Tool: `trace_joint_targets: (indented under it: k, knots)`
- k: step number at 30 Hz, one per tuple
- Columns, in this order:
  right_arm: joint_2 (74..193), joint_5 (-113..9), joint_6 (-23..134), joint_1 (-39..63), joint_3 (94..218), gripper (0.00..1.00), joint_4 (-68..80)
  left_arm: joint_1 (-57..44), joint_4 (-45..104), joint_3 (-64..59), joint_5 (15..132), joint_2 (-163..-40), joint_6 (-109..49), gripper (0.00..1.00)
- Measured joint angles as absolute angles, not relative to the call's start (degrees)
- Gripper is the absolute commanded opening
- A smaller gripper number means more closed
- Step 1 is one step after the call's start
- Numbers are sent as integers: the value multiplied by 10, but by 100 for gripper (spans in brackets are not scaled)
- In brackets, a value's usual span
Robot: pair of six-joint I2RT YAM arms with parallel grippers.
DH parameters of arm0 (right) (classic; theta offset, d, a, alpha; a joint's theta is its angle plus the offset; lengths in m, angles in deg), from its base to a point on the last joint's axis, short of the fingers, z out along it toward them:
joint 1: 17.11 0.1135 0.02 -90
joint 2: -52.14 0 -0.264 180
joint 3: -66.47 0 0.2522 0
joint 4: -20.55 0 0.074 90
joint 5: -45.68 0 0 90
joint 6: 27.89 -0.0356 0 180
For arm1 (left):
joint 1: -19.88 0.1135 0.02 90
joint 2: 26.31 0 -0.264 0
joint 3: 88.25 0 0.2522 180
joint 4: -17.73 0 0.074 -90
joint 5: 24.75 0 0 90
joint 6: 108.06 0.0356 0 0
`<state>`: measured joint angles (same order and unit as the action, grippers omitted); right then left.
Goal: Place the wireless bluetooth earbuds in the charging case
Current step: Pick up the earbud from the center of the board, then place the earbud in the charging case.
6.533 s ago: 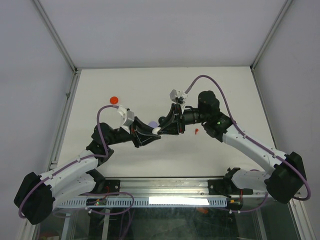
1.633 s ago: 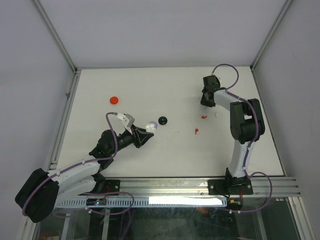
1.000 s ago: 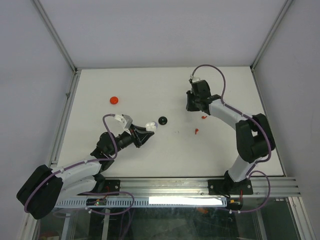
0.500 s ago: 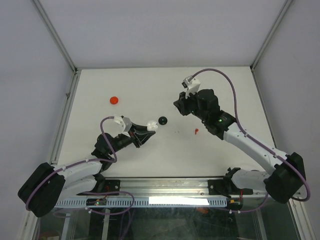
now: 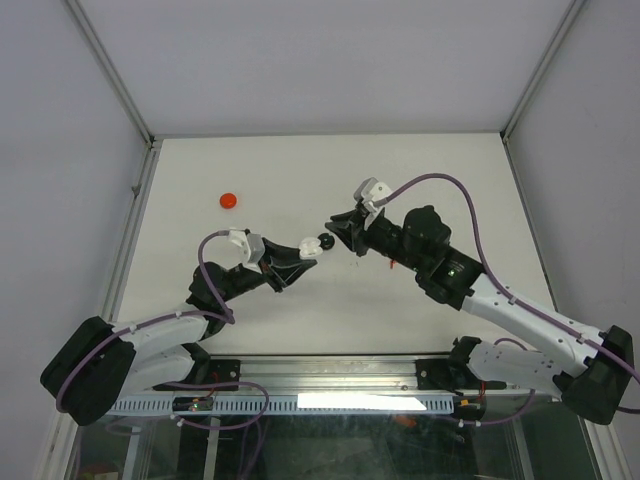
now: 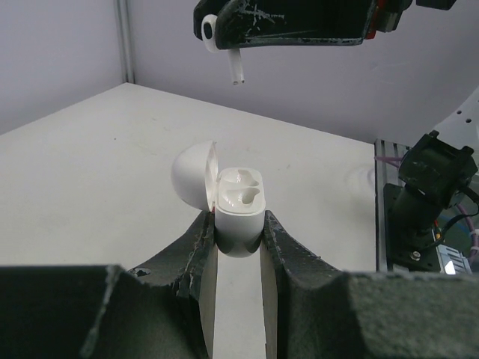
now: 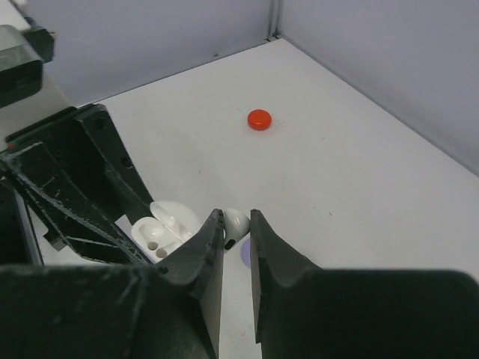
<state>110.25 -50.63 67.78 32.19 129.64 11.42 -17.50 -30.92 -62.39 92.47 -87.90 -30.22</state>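
The white charging case (image 6: 239, 208) stands upright with its lid (image 6: 191, 176) open and both sockets empty, and my left gripper (image 6: 238, 228) is shut on its base. From above, the case (image 5: 310, 246) sits at the left gripper's (image 5: 303, 252) tip, mid-table. My right gripper (image 7: 236, 222) is shut on a white earbud (image 7: 236, 224). In the left wrist view that earbud (image 6: 224, 46) hangs stem-down from the right gripper (image 6: 217, 34), above and a little beyond the case. The right gripper (image 5: 334, 228) is just right of the case (image 7: 161, 233).
A black disc (image 5: 326, 241) lies on the table between the two gripper tips. A red disc (image 5: 229, 200) lies far left, and shows as the red disc (image 7: 259, 119) in the right wrist view. A lavender patch (image 7: 245, 256) shows under the right fingers. White walls enclose the table.
The right arm has swung from the table's back right toward the middle, bringing the white earbud close above the case. The left gripper has kept hold of the open case, shifting slightly right.
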Motion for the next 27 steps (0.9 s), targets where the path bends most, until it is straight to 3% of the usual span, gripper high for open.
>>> trace_joint_targets:
  k: [27]
  knots:
    - [1117, -479, 761, 449, 1264, 10, 208, -175, -359, -606, 961, -888, -348, 0]
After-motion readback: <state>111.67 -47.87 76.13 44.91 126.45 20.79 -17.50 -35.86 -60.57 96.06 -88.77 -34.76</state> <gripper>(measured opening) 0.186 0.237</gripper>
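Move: The open white case, gripped by the left fingers, lies about 6 cm to the left of the right hand, 4 cm back and some 6 cm lower; the right hand already carries the white earbud. Down on the board, about 27 cm below the right hand, the black case is some 12 cm ahead and 2 cm left, the red earbud about 6 cm ahead and 15 cm right. From the left hand the white earbud is roughly 4 cm ahead, 6 cm right and 8 cm up. The white earbud, stem hanging down, is carried back and left by the right hand, about 5 cm each way and nearly level, to just over the open case, easing off near the end as the wrist turns some 10 degrees counter-clockwise and tips up slightly. From below, the left hand raises the case 2.5 cm towards the earbud. Both grips stay closed. ##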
